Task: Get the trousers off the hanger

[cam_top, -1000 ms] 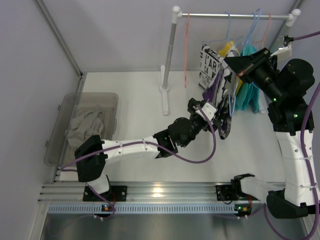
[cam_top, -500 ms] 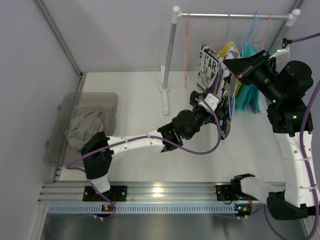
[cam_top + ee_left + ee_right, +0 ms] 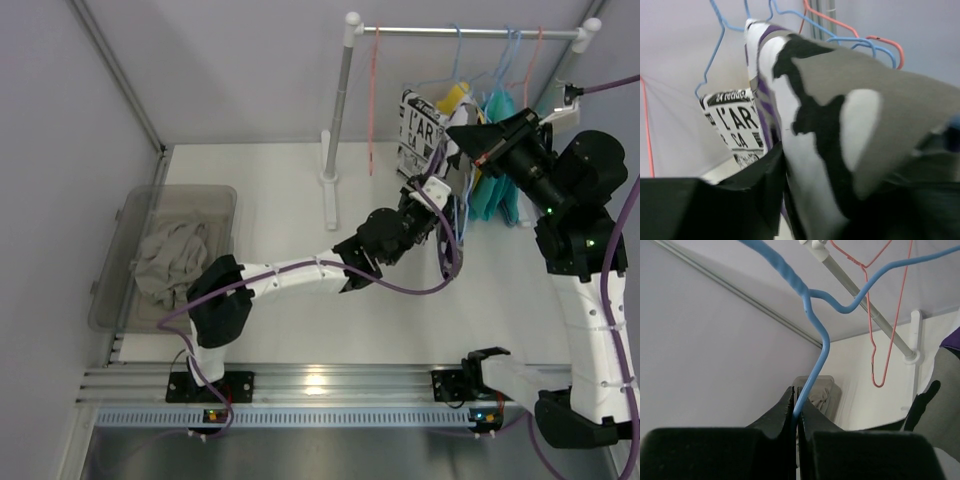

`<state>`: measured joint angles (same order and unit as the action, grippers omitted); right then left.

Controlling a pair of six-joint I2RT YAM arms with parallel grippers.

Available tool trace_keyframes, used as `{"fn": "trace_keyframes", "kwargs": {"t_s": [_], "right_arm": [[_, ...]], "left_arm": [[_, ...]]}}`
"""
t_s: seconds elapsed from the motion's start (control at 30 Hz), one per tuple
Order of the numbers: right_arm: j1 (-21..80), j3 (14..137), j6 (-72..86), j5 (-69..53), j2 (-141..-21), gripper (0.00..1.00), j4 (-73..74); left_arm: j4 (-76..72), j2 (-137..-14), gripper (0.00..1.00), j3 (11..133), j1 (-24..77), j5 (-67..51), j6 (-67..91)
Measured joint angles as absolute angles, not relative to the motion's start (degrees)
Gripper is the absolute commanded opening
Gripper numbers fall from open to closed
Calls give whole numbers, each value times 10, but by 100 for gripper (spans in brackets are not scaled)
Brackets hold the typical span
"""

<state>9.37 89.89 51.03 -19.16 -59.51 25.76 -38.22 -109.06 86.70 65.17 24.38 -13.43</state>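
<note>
The trousers (image 3: 447,245), patterned black, white, grey and purple, hang from a blue hanger (image 3: 456,50) on the rack rail (image 3: 470,32). My left gripper (image 3: 438,205) reaches far across the table and is shut on the trousers; in the left wrist view the cloth (image 3: 815,125) fills the space between my dark fingers (image 3: 757,190). My right gripper (image 3: 472,135) is up at the hanger's shoulder. In the right wrist view it (image 3: 796,392) is shut on the blue hanger wire (image 3: 815,371).
A printed black-and-white cloth (image 3: 420,130) and a teal garment (image 3: 495,190) hang beside the trousers. An empty red hanger (image 3: 372,100) hangs to the left. The rack's white post (image 3: 338,120) stands on the table. A clear bin (image 3: 165,250) with grey cloth sits far left.
My left arm has stretched farther toward the rack, and its gripper has moved up and back along the trousers. My right gripper keeps the hanger and has barely shifted.
</note>
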Motion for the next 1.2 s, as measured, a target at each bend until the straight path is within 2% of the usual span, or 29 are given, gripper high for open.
{"fn": "trace_keyframes", "kwargs": {"t_s": [0.03, 0.07, 0.2, 0.6, 0.93, 1.2], "right_arm": [[94, 899, 509, -191, -594, 0, 258], [94, 899, 507, -191, -593, 0, 258], [94, 899, 496, -187, -589, 0, 261], [96, 813, 436, -162, -513, 0, 259], [96, 699, 371, -123, -474, 0, 238], [96, 640, 326, -95, -476, 0, 229]], "left_arm": [[-387, -1091, 32, 867, 652, 239, -139], [-394, -1092, 20, 867, 653, 234, -147], [-403, -1090, 0, 865, 653, 219, -167], [-312, -977, 0, 818, 649, 168, -172], [-188, -967, 0, 945, 644, 163, -140], [-173, -967, 0, 1026, 644, 148, -140]]}}
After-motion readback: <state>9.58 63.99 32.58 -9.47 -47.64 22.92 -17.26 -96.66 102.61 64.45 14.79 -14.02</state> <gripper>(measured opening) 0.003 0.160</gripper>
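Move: The patterned trousers hang at the left hand's half-open fingers, their middle about 3 cm ahead, 3 cm to its right and 3 cm above. The printed garment hangs some 12 cm straight ahead of that hand, the turquoise trousers 12 cm ahead and 13 cm right, both a few centimetres above it. The right hand already holds the blue hanger by its wire near the neck; from it the patterned trousers' middle is about 5 cm ahead, level sideways and 13 cm below. Almost in place at first, the left hand shuts its fingers on the patterned trousers, then draws back and left about 5 cm each way and climbs some 17 cm, keeping its pinch on the cloth. Against that, the right hand sinks about 14 cm with a little drift to the right, still gripping the blue hanger and rolling its left side down some 20 degrees. ##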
